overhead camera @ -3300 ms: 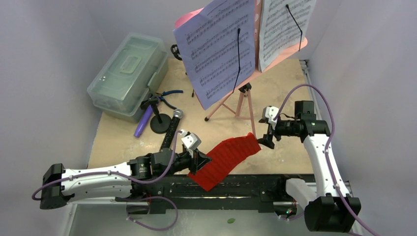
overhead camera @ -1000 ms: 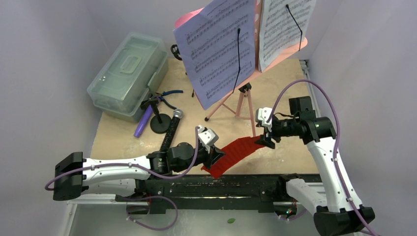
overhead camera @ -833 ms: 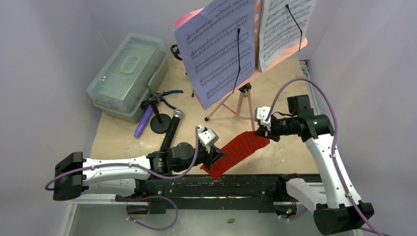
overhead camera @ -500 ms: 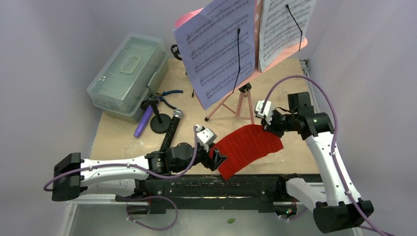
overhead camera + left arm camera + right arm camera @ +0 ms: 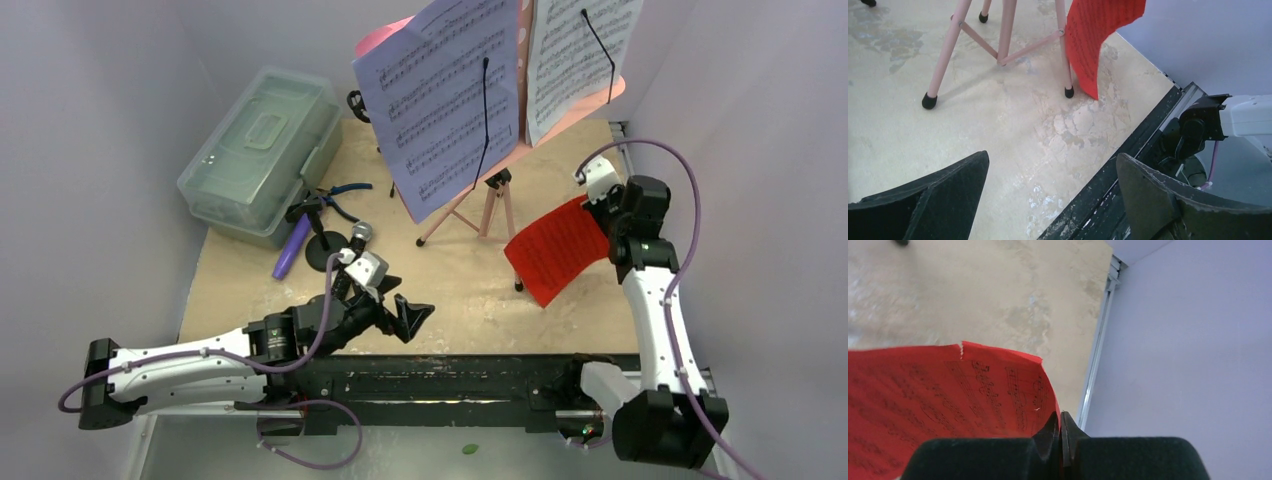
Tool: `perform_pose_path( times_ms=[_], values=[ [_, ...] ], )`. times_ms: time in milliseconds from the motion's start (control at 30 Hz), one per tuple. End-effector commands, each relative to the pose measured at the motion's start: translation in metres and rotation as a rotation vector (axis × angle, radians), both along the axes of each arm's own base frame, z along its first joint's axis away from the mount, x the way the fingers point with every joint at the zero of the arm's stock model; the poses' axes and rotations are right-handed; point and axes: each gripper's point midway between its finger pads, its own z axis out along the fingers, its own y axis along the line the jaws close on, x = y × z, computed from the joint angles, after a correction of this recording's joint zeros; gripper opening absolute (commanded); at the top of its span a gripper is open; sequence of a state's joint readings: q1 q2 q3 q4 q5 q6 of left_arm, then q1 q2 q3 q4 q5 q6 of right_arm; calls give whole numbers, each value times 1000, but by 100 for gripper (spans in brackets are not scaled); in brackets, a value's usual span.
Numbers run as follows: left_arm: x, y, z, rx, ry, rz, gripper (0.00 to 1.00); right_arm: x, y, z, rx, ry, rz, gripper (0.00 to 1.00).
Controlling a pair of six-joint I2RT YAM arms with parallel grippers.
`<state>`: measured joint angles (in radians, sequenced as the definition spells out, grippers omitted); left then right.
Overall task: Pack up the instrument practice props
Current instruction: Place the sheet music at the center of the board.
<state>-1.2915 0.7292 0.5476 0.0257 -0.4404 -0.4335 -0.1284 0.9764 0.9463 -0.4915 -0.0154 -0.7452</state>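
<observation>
The red sheet-music page point(image 5: 556, 250) hangs curled above the right side of the table, and my right gripper point(image 5: 600, 205) is shut on its upper edge. In the right wrist view the red page point(image 5: 943, 390) is pinched between the closed jaws of the right gripper point(image 5: 1060, 427). My left gripper point(image 5: 408, 318) is open and holds nothing, high over the near table edge. The pink music rack's tripod legs point(image 5: 492, 205) stand mid-table, carrying a lilac page point(image 5: 440, 100) and a white page point(image 5: 580, 55). A purple microphone point(image 5: 293, 248), a black-silver microphone point(image 5: 352, 250) and a black mic tripod point(image 5: 318, 240) lie at the left.
A clear greenish case point(image 5: 260, 150) sits closed at the back left, with blue-handled pliers point(image 5: 345, 190) beside it. A black rail point(image 5: 480, 375) runs along the near edge. In the left wrist view the rack legs point(image 5: 948, 50) and the red page point(image 5: 1093, 35) are ahead.
My left gripper let go of the red page and drew back to the left. My right gripper shut on the page's edge and carried it up and to the right.
</observation>
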Motion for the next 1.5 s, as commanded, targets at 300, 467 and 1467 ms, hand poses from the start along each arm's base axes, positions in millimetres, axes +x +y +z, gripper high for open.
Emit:
perform_pose_path(
  times_ms=[300,467,1467],
  values=[
    [-8,41,-22,-89,82,65,100,157,-34,-11,329,-308,-346,0],
    [-8,50,-21,-105,85,81,100,200,-46,-34,373,-310,-425,0],
    [-27,53,80,-332,-52,-61,100,123,11,-11,645,-130,-249,87]
  ],
)
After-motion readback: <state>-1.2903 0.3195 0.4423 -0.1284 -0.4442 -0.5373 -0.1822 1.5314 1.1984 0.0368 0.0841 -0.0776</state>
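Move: The right gripper holds the red sheet music by its right edge; the sheet's middle hangs about 9 cm left, 9 cm back and 6 cm below. Its landing place on the board is roughly 22 cm ahead, 5 cm left and 16 cm below. The stand's tripod stands some 12 cm ahead and 23 cm left, its near right foot about 7 cm back and 18 cm left. From the empty left gripper the landing place is about 39 cm ahead and 44 cm right. Carry the sheet music forward about 25 cm past the right side of the stand with the right gripper, sinking some 12 cm towards the board and turning the wrist about 30 degrees clockwise. Open the fingers there to let go of the sheet's edge, then draw up and back clear of the sheet. Meanwhile ease the open, empty left gripper about 6 cm left. ##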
